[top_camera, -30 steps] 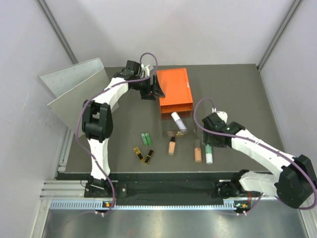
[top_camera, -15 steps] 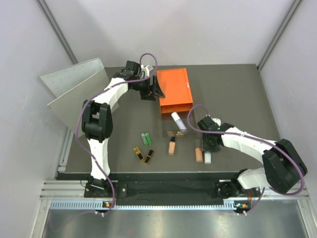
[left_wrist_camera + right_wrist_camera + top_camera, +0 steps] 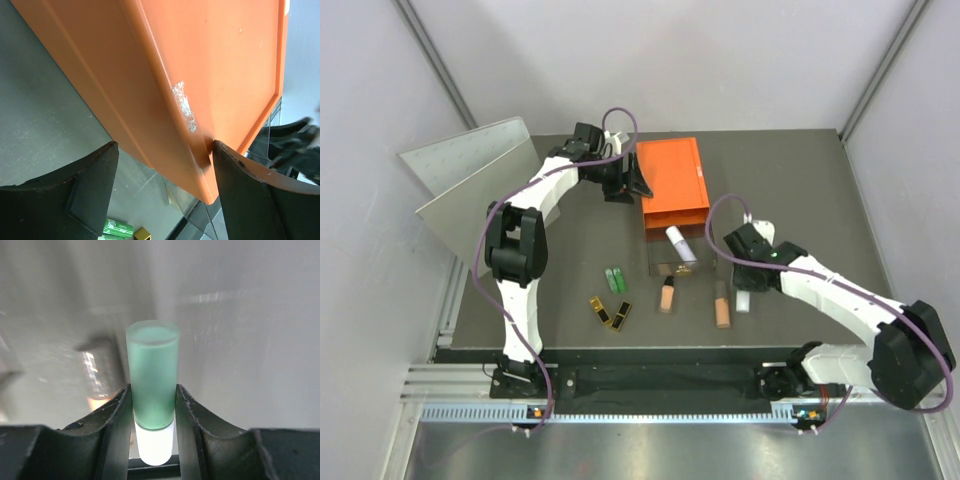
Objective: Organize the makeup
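Note:
My right gripper (image 3: 741, 288) (image 3: 152, 390) is shut on the green stick (image 3: 742, 301) (image 3: 152, 375), which has a white end, and holds it just above the table, right of the orange stick (image 3: 721, 306). The peach bottle with black cap (image 3: 667, 293), two green tubes (image 3: 614, 279) (image 3: 118, 228) and two black-gold cases (image 3: 610, 312) lie at the front. A white stick (image 3: 680, 243) lies in the pulled-out clear drawer (image 3: 664, 262). My left gripper (image 3: 631, 185) (image 3: 165, 150) is open, its jaws astride the orange box's left front corner, the right finger touching the box.
The orange box (image 3: 673, 180) (image 3: 200, 75) stands mid-table with its drawer open toward me. A tilted grey metal panel (image 3: 470, 185) leans at the back left. White walls enclose the table.
My right gripper reached over the green stick, closed on it and has pulled it slightly up and away from the table's front. The left arm has not moved.

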You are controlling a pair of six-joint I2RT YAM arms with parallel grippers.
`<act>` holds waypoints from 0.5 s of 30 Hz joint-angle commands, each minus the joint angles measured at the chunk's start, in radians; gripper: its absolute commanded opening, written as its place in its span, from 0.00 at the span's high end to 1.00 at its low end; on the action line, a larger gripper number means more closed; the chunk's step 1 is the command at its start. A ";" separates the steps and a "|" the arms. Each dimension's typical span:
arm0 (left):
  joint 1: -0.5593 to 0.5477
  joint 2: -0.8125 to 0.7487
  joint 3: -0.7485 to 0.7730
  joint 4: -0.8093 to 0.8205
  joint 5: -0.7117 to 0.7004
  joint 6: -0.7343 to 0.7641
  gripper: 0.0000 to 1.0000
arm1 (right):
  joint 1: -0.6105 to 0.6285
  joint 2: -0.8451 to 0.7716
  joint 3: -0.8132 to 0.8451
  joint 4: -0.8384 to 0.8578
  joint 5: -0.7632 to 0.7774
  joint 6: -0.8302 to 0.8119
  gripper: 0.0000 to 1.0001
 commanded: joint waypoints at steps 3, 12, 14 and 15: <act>0.004 0.054 -0.034 -0.128 -0.177 0.101 0.21 | -0.010 -0.039 0.244 -0.025 0.129 -0.082 1.00; 0.004 0.052 -0.037 -0.137 -0.180 0.109 0.21 | -0.007 0.021 0.492 -0.013 0.120 -0.149 1.00; 0.004 0.054 -0.035 -0.139 -0.178 0.109 0.21 | 0.003 0.043 0.523 0.007 0.103 -0.174 1.00; 0.004 0.052 -0.035 -0.139 -0.178 0.110 0.21 | 0.011 0.052 0.534 0.027 0.095 -0.183 1.00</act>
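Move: The right hand already holds the green tube; the clear drawer lies about 8 cm ahead, 12 cm to its left and 3 cm below. The purple tube inside is some 9 cm ahead and 12 cm left. On the table, the peach tube is 3 cm back and 4 cm left, the small bottle 1 cm back and 15 cm left. From the left hand the drawer is about 13 cm back, 8 cm right, 11 cm lower. Right hand lifts the still-pinched green tube some 15 cm, forward 9, right of the drawer, fingers tilting outward. ##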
